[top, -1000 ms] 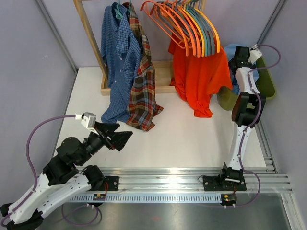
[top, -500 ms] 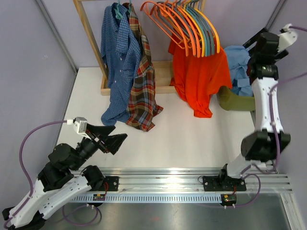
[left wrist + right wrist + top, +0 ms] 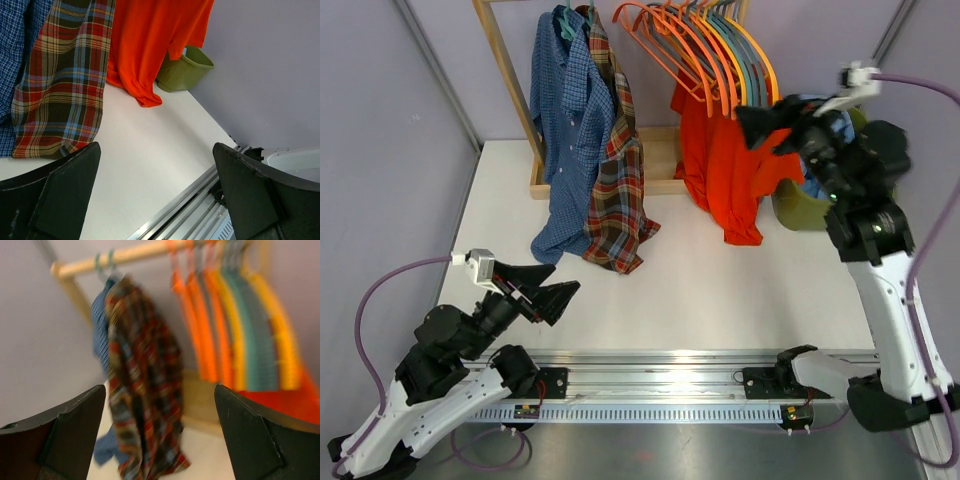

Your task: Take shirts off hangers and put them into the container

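On the wooden rail hang a dark blue check shirt [image 3: 555, 110], a plaid shirt [image 3: 617, 190] and an orange-red shirt [image 3: 730, 175], beside a bunch of bare orange, teal and yellow hangers [image 3: 720, 55]. The olive-green container [image 3: 798, 210] stands at the right, with a light blue shirt [image 3: 814, 186] in it, mostly hidden by my right arm. My right gripper [image 3: 765, 125] is open and empty, raised next to the hangers [image 3: 240, 325] and facing the plaid shirt [image 3: 145, 390]. Low at the near left, my left gripper [image 3: 548, 290] is open and empty, and it sees the container [image 3: 185, 70].
The rack's wooden upright [image 3: 510, 90] and flat base frame [image 3: 660, 160] stand at the back. Grey walls close in on both sides. An aluminium rail [image 3: 700, 360] runs along the near edge. The shirt tails [image 3: 65, 115] trail on the white table [image 3: 720, 290].
My right arm has swung up from over the container and leftward to the hangers, its jaws opening wide. The light blue shirt stays in the container. My left arm has drawn back slightly.
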{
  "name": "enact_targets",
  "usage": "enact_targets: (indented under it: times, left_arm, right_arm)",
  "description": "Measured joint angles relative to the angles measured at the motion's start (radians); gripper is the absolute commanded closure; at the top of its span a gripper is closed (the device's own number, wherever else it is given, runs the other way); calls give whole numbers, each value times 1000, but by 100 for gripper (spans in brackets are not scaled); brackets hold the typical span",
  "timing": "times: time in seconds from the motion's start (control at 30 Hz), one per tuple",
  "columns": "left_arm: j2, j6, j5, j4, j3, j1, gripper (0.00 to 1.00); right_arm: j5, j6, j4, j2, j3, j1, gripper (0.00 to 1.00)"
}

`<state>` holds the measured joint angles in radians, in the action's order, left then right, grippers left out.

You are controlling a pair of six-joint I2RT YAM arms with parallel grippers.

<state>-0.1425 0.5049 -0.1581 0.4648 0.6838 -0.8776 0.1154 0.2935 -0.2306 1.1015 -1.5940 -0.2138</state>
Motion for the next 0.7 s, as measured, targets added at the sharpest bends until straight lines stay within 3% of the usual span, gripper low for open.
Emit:
enact_targets:
  times: [0.13, 0.23, 0.33, 0.7]
  left_arm:
    - [5, 0, 0, 0, -2, 0, 1]
    - [6, 1, 0, 2, -4, 0, 1]
    - [13, 1, 1, 5, -5, 0, 1]
    - [59, 1, 1, 20, -5, 0, 1]
  right_arm:
    - [91, -90, -116, 154, -71, -196, 4]
    - [112, -141, -198, 285, -129, -274, 5]
    - [112, -175, -285, 420, -261, -316, 5]
    - [24, -222, -349, 782, -789, -403, 6]
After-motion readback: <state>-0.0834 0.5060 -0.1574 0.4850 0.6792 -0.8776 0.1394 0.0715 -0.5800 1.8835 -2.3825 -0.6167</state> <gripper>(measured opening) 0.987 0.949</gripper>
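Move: The plaid shirt, still on its hanger, hangs about 27 cm to the right gripper's left, some 16 cm ahead, its middle roughly 20 cm lower. The blue checked shirt hangs just beyond it, about 35 cm to this gripper's left and 17 cm ahead. Nearer stand the empty hangers, roughly 7 cm left, 15 cm ahead. From the left gripper the plaid shirt lies about 35 cm ahead and 9 cm to the right, level with it. Swing the open right gripper about 23 cm to the left, in front of the empty hangers, and roughly 10 cm forward to the plaid shirt. Dip some 11 cm on the way, then climb back about 4 cm while still closing in; turn the wrist about 25 degrees counter-clockwise and let its left side roll down. Keep the fingers wide; don't grip yet. ##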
